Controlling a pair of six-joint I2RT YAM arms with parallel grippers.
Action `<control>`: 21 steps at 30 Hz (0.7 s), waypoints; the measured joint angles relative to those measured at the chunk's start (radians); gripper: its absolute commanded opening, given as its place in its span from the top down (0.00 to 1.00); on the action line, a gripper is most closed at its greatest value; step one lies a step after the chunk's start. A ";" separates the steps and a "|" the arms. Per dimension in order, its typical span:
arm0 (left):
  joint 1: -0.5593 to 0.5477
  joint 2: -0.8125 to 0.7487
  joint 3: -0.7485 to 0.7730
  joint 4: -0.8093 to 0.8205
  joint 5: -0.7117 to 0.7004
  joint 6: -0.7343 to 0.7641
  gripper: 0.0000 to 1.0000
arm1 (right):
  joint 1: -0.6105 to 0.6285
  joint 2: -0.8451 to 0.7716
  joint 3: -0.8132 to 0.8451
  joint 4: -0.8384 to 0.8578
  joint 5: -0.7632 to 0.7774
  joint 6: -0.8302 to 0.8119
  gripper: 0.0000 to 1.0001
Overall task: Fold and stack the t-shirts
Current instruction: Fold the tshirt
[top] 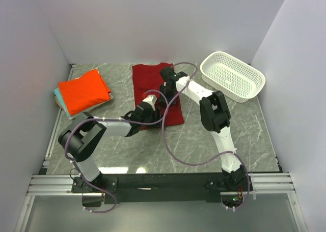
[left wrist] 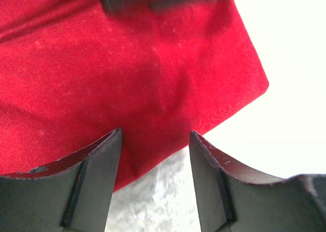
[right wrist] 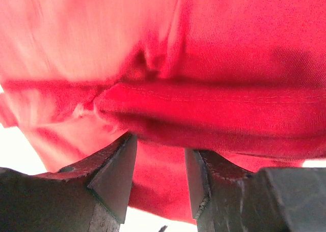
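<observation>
A dark red t-shirt (top: 153, 78) lies on the table as a long strip, running from the back toward the middle. My left gripper (top: 151, 100) hovers low over its near left part. In the left wrist view the left gripper (left wrist: 155, 132) stands open, its fingers straddling the red t-shirt's (left wrist: 127, 64) edge with bare table below. My right gripper (top: 167, 85) sits over the strip's right side. In the right wrist view the right gripper (right wrist: 160, 143) is open, with a thick folded hem of the red t-shirt (right wrist: 214, 110) just past its fingertips. An orange t-shirt (top: 83, 91) tops the folded stack at left.
Teal and tan folded shirts (top: 58, 97) peek out under the orange one at the left wall. A white perforated basket (top: 232, 75) stands at the back right. Purple cables (top: 170, 150) loop over the marble table (top: 254, 135) in front of the red shirt.
</observation>
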 measured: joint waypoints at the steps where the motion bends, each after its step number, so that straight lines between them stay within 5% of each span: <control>1: -0.009 -0.008 -0.013 0.008 -0.005 0.000 0.38 | -0.004 0.014 0.023 -0.006 0.005 0.000 0.51; 13: -0.108 -0.069 -0.103 0.046 -0.044 -0.009 0.38 | -0.044 0.047 0.140 -0.014 0.005 0.023 0.51; 21: -0.166 -0.157 -0.151 -0.031 -0.054 -0.036 0.36 | -0.068 -0.039 0.023 0.013 -0.018 0.030 0.50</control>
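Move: The red t-shirt lies flat beneath both my hands. Its middle is some 12 cm ahead of my left hand, about level sideways, a centimetre lower; its near right corner is about 11 cm to that hand's right and 1 cm back. From my right hand the t-shirt's middle is about 3 cm ahead and 3 cm left, just below, and the white basket stands roughly 13 cm ahead and 31 cm to the right. With the fingers of my left hand still open and resting on the t-shirt by its near edge, I drag the cloth about 7 cm straight back towards myself, staying low. My right hand, half open, first slides some 4 cm forward over the middle fold, then rises about 3 cm clear of it, easing back and right at the end. ##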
